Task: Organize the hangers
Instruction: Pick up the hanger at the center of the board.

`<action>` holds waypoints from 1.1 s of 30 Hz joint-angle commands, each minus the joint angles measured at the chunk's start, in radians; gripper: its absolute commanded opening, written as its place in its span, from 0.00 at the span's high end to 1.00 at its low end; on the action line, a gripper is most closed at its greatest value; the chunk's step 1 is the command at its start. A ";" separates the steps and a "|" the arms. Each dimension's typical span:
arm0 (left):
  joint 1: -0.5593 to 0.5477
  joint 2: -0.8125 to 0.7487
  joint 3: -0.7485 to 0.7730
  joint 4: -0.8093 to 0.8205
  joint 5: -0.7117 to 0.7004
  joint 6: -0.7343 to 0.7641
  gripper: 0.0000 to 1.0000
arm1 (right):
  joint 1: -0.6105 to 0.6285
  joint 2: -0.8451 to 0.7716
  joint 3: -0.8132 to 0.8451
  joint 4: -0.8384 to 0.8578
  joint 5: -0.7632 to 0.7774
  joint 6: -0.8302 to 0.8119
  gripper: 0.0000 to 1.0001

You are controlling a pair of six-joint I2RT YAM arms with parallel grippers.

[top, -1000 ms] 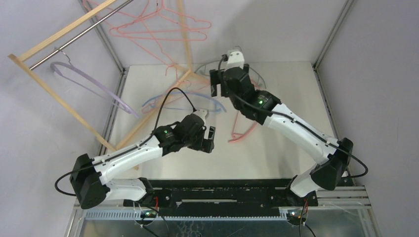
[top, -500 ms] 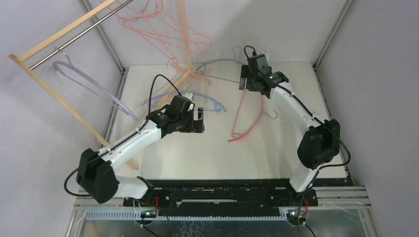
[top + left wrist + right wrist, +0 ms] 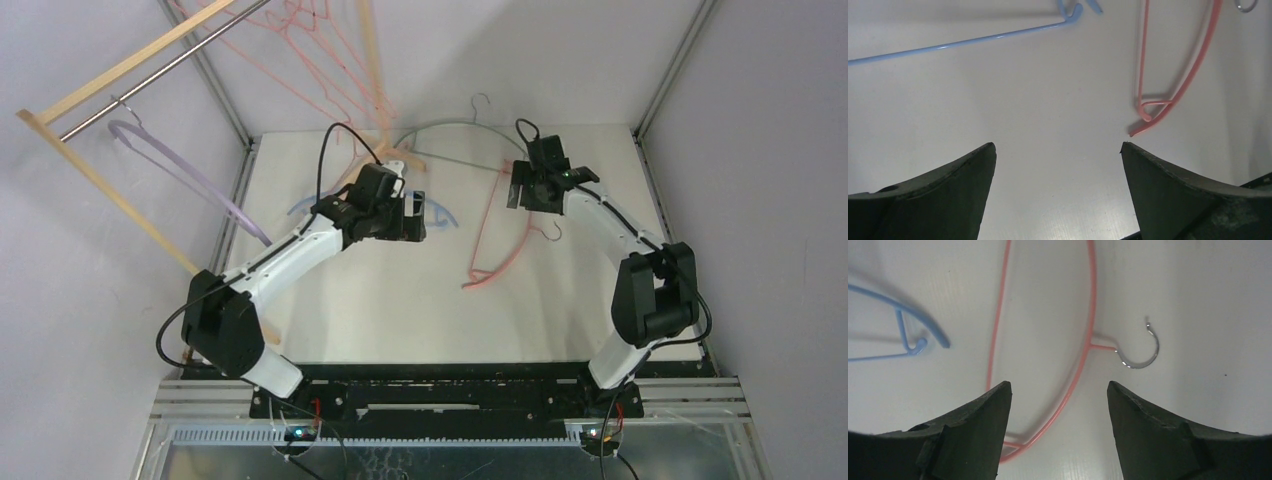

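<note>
A pink hanger (image 3: 497,240) with a metal hook (image 3: 548,232) lies flat on the white table. My right gripper (image 3: 520,188) hovers over its far end, open. In the right wrist view the pink hanger (image 3: 1091,300) and its hook (image 3: 1140,360) lie below my right gripper (image 3: 1059,385), not gripped. A blue hanger (image 3: 440,212) lies partly hidden beneath my left gripper (image 3: 415,215). The left wrist view shows the blue hanger (image 3: 958,44) and the pink hanger (image 3: 1193,75) beyond my left gripper (image 3: 1058,147), which is open and holds nothing. A lilac hanger (image 3: 190,175) and thin pink wire hangers (image 3: 320,40) hang on the rod.
The light wooden rack (image 3: 100,80) with its metal rod leans over the table's back left corner. One of its legs (image 3: 375,70) stands near my left gripper. A grey-green hanger (image 3: 450,128) lies at the table's back edge. Grey walls close in on both sides.
The left arm has reached farther back, over the blue hanger. The right arm has swung right and down, over the pink hanger, and its jaws have narrowed a little. The wire hangers have swung on the rod.
</note>
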State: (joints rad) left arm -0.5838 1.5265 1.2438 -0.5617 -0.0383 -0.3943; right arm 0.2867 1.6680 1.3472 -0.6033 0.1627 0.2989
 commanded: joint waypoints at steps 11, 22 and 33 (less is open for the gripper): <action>0.004 -0.093 -0.119 0.098 0.047 -0.011 0.01 | -0.095 0.321 0.268 -0.026 0.027 0.026 0.36; 0.003 -0.100 -0.109 0.063 0.032 -0.010 0.00 | -0.174 0.443 0.328 -0.036 -0.021 0.029 0.47; 0.002 -0.124 -0.123 0.069 0.035 -0.008 0.00 | -0.167 0.456 0.296 -0.036 -0.066 0.052 0.55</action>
State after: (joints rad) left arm -0.5838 1.4559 1.1263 -0.5045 0.0032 -0.4015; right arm 0.1108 2.1559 1.6329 -0.6464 0.1017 0.3237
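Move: The pink hanger in the middle of the board lies below the right hand, its middle about 4 cm ahead, 2 cm to the left and 13 cm down, its hook pointing right. The green hanger lies beyond, roughly 23 cm ahead of that hand and 15 cm left; the blue one is some 8 cm ahead and 37 cm left. From the left hand the pink hanger is about 11 cm ahead, 19 cm right and 15 cm down. Towards the pink hanger's curved bar, just beyond its hook, the right hand sinks some 11 cm, going forward about 6 cm early on and also drifting 5 cm or so to the right. The fingers tip about 15 degrees steeper and partly close to under half open, ending low over the bar with the left finger close above or beside it; contact can't be seen. ##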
